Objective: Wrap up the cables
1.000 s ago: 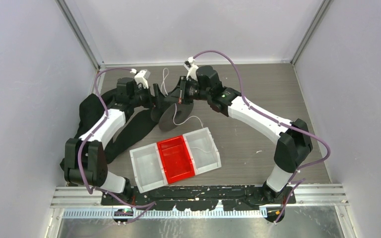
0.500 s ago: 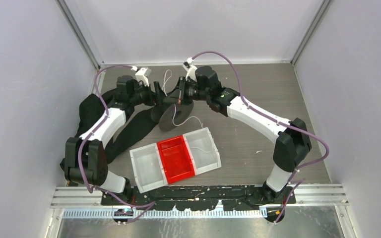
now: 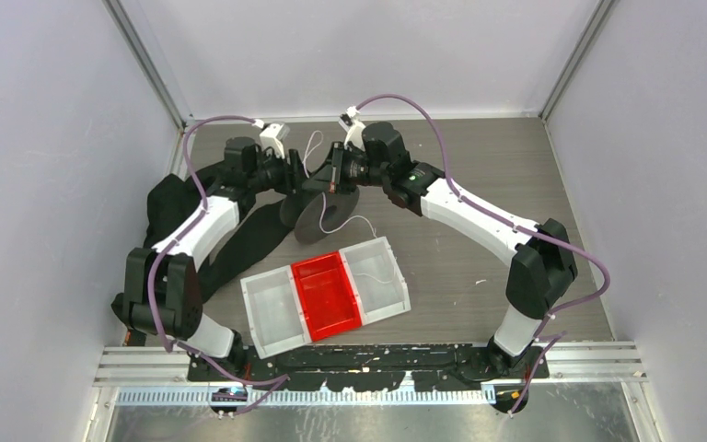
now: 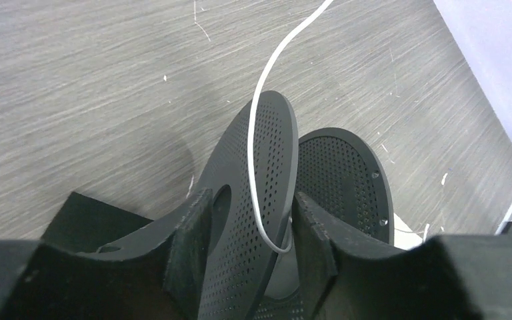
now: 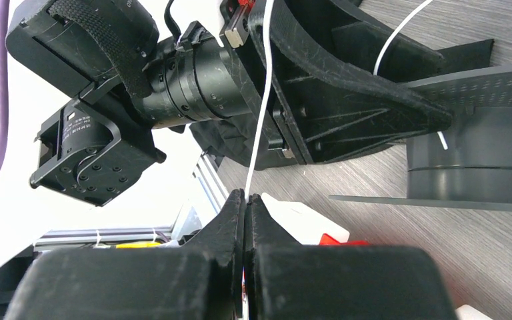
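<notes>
A black spool (image 3: 318,216) with two perforated discs (image 4: 267,133) stands at the back of the table between both arms. My left gripper (image 4: 250,197) is open, and its jaws straddle one disc with the right finger by the rim. A thin white cable (image 4: 267,73) crosses that disc's face and dips beside the rim. My right gripper (image 5: 248,197) is shut on the cable (image 5: 260,120), which rises taut from its fingertips. From above, the left gripper (image 3: 306,182) and right gripper (image 3: 330,177) nearly meet over the spool. Loose cable (image 3: 359,219) trails toward the tray.
A three-part tray (image 3: 260,318) with a red middle compartment (image 3: 327,295) lies in front of the spool. A short white wire lies in its right compartment. A black fabric strap (image 3: 249,239) stretches under the left arm. Grey walls enclose the table.
My left gripper's jaws have narrowed around the spool's disc, and the left wrist has shifted slightly toward the back. The right arm and its grip on the cable have not moved.
</notes>
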`<state>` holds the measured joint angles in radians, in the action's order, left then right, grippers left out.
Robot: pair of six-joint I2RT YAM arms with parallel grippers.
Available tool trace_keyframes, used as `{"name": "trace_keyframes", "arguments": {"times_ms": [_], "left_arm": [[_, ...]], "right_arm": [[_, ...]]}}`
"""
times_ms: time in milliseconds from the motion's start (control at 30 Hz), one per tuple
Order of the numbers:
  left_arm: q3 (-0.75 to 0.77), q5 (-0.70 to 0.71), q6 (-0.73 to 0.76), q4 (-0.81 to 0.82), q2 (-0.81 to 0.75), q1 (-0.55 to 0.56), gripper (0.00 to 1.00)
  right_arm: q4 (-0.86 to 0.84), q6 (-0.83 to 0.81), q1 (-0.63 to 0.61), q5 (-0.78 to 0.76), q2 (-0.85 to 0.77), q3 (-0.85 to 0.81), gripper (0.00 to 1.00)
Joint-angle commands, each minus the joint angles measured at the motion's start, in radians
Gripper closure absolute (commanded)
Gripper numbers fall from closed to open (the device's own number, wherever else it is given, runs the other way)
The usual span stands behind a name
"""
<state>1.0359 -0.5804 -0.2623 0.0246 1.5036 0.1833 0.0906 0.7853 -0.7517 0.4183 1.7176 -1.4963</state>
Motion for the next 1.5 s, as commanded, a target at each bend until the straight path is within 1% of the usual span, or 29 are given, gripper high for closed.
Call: {"name": "trace_keyframes", "arguments": {"times_ms": [0,333,433,500,533,600,833,1000,1167,1267,1467], "left_arm": [[0.044,0.019,0.034,0.026,-0.008,0.002,0.56],[0.053,0.047,0.063,0.013,-0.02,0.003,0.84],[0.055,0.049,0.083,-0.006,-0.026,0.002,0.89],[0.055,0.048,0.093,-0.015,-0.034,0.002,0.97],[0.055,0.044,0.099,-0.02,-0.038,0.002,0.99],[0.057,0.038,0.107,-0.022,-0.044,0.002,1.0],[0.078,0.027,0.143,-0.106,-0.087,0.002,1.0],[0.09,0.025,0.151,-0.134,-0.108,0.003,1.0],[0.128,0.016,0.151,-0.175,-0.12,0.001,1.0],[0.143,0.015,0.13,-0.178,-0.129,-0.01,1.0],[0.17,-0.026,0.032,-0.132,-0.16,-0.046,1.0]], "right_arm": [[-0.038,0.002,-0.006,0.012,-0.01,-0.04,0.99],[-0.031,-0.008,-0.004,0.003,-0.026,-0.024,1.0],[-0.013,-0.021,0.007,-0.009,-0.043,-0.016,1.0],[0.004,-0.031,0.022,-0.025,-0.067,-0.004,0.99],[0.009,-0.035,0.033,-0.03,-0.076,0.004,0.99],[0.042,-0.05,0.066,-0.036,-0.091,0.013,1.0],[0.179,-0.136,0.171,-0.076,-0.147,0.059,0.99],[0.296,-0.231,0.21,-0.128,-0.173,0.092,1.0],[0.328,-0.263,0.242,-0.188,-0.21,0.143,1.0],[0.351,-0.287,0.256,-0.232,-0.228,0.166,1.0],[0.381,-0.332,0.258,-0.282,-0.231,0.219,1.0]]}}
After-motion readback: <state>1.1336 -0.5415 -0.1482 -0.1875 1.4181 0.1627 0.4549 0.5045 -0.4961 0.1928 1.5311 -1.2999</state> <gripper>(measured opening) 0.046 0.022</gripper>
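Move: The white cable lies slack between the left hand's half-open fingers, about 1 cm ahead and 1 cm right of the point where they close. The spool stands on its rims, its middle some 5 cm back, 4 cm right and 11 cm below that hand. From the right hand, the spool is about 5 cm ahead, 3 cm left and 18 cm down; the right-hand white bin is roughly 9 cm back, 14 cm right and 27 cm down. The cable is pinched as the left fingers shut beside the spool's rim, that hand staying nearly in place before lifting about 4 cm. The right hand, keeping its closed grip on the cable, waits for the left fingers, then draws away to the right by some 17 cm, sinking 8 cm and edging forward, while rolling its left side down and turning clockwise. ##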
